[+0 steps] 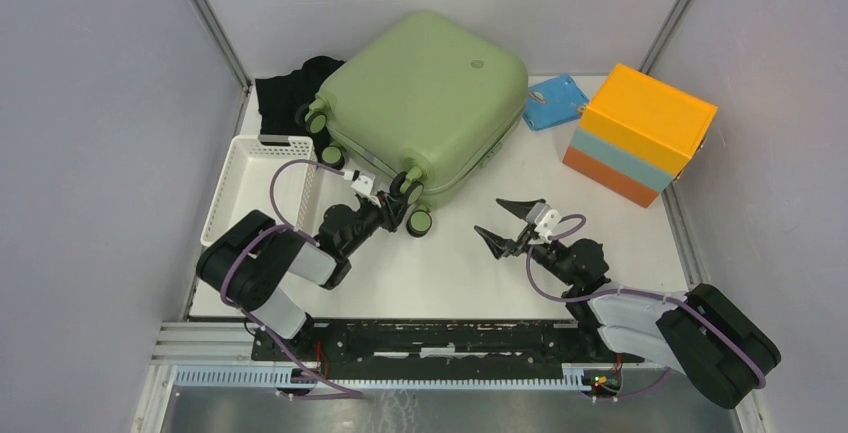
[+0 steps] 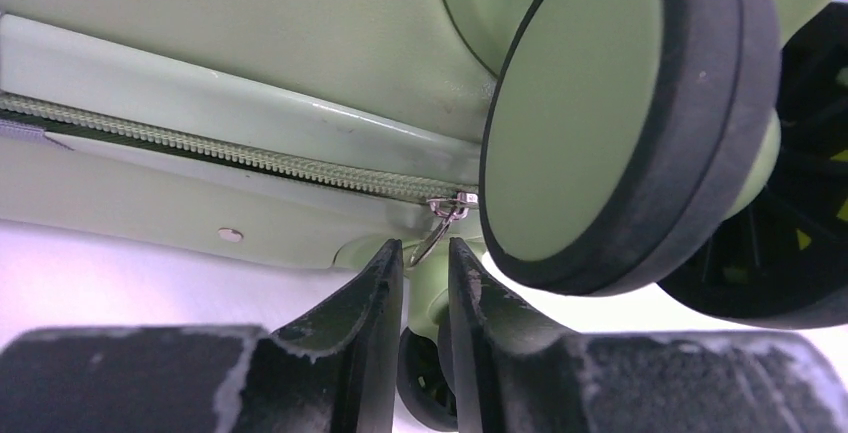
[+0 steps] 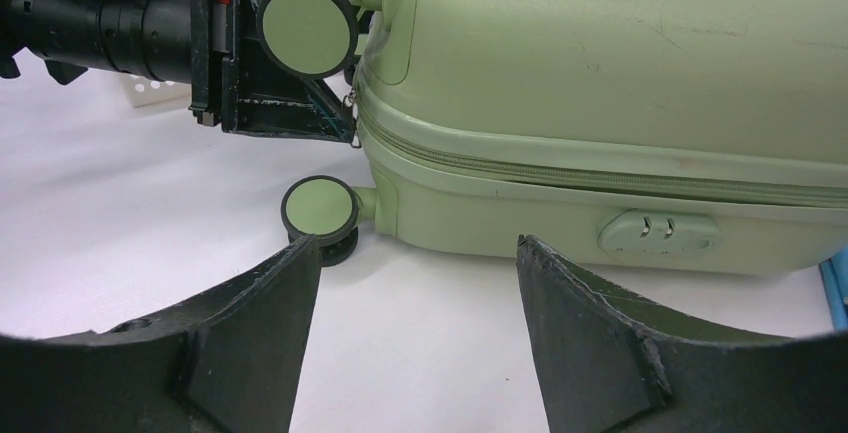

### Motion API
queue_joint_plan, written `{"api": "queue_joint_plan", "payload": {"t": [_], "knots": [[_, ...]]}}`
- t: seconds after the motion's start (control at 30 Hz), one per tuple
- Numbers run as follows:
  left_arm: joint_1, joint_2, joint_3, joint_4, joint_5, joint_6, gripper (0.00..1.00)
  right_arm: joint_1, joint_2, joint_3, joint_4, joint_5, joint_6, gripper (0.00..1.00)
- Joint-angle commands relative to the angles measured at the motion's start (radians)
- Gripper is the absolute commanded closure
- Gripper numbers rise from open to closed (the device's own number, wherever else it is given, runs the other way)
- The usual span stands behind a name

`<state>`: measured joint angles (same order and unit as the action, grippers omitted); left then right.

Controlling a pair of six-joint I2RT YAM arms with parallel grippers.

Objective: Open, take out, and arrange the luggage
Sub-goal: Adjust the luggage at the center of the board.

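The sage-green luggage (image 1: 430, 93) lies flat and unzipped at the back middle of the table, its wheels toward the arms. My left gripper (image 1: 392, 196) is at its nearest corner between two wheels. In the left wrist view my left gripper (image 2: 425, 245) has its jaws a narrow gap apart around the hanging metal zip pull (image 2: 437, 225), beside a wheel (image 2: 610, 103). The pull lies against the left fingertip. My right gripper (image 1: 497, 221) is open and empty over the table, short of the luggage's front side (image 3: 620, 73).
A white perforated basket (image 1: 265, 183) stands left of the luggage. Black cloth (image 1: 285, 98) lies behind it. An orange and light-blue box (image 1: 640, 133) and a blue pouch (image 1: 555, 101) sit at the back right. The luggage lock (image 3: 660, 233) faces my right gripper (image 3: 416, 243).
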<state>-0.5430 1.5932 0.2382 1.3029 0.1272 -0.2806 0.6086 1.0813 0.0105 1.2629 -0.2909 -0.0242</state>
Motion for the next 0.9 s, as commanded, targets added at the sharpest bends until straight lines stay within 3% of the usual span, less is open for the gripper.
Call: {"api": "queue_joint_plan", "payload": {"t": [0.0, 0.1, 0.3, 0.6, 0.87], "knots": [[0.018, 0.011, 0.027, 0.074, 0.068, -0.009, 0.71, 0.003, 0.002, -0.204, 0.039, -0.002, -0.002, 0.23], [0.02, 0.007, 0.031, 0.072, 0.084, -0.019, 0.74, 0.003, 0.002, -0.202, 0.038, -0.002, -0.002, 0.22], [0.03, 0.006, 0.043, 0.022, 0.093, -0.029, 0.98, 0.003, 0.002, -0.202, 0.037, -0.005, -0.004, 0.23], [0.032, -0.021, 0.025, -0.056, 0.182, -0.145, 0.98, 0.003, 0.016, -0.189, 0.024, -0.028, -0.01, 0.23], [0.028, 0.041, -0.019, 0.111, 0.251, -0.309, 0.98, 0.005, 0.05, -0.18, 0.038, -0.055, -0.004, 0.24]]}}
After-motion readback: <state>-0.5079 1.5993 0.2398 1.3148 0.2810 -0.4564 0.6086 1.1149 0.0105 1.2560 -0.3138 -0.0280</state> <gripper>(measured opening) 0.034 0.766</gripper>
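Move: The zipper pull at the suitcase's near corner hangs almost between the left fingertips, about 1 cm ahead and 1 cm right. The corner's upper wheel is roughly 4 cm right, level fore and aft, and 6 cm higher; the lower wheel is about 4 cm right, 1 cm back and 6 cm below. The suitcase's middle lies some 21 cm ahead and 5 cm right. From the idle right hand, the pull is about 6 cm ahead, 16 cm left and 6 cm below. The left hand shuts its slightly open fingers on the thin zipper pull beside the upper wheel, easing barely half a centimetre to the right as they close. Keeping the pull pinched, it then draws back and further right, about 2 cm in all, along the suitcase's near side towards the corner, while the wrist rolls some 10 degrees counter-clockwise as seen from behind the hand. ##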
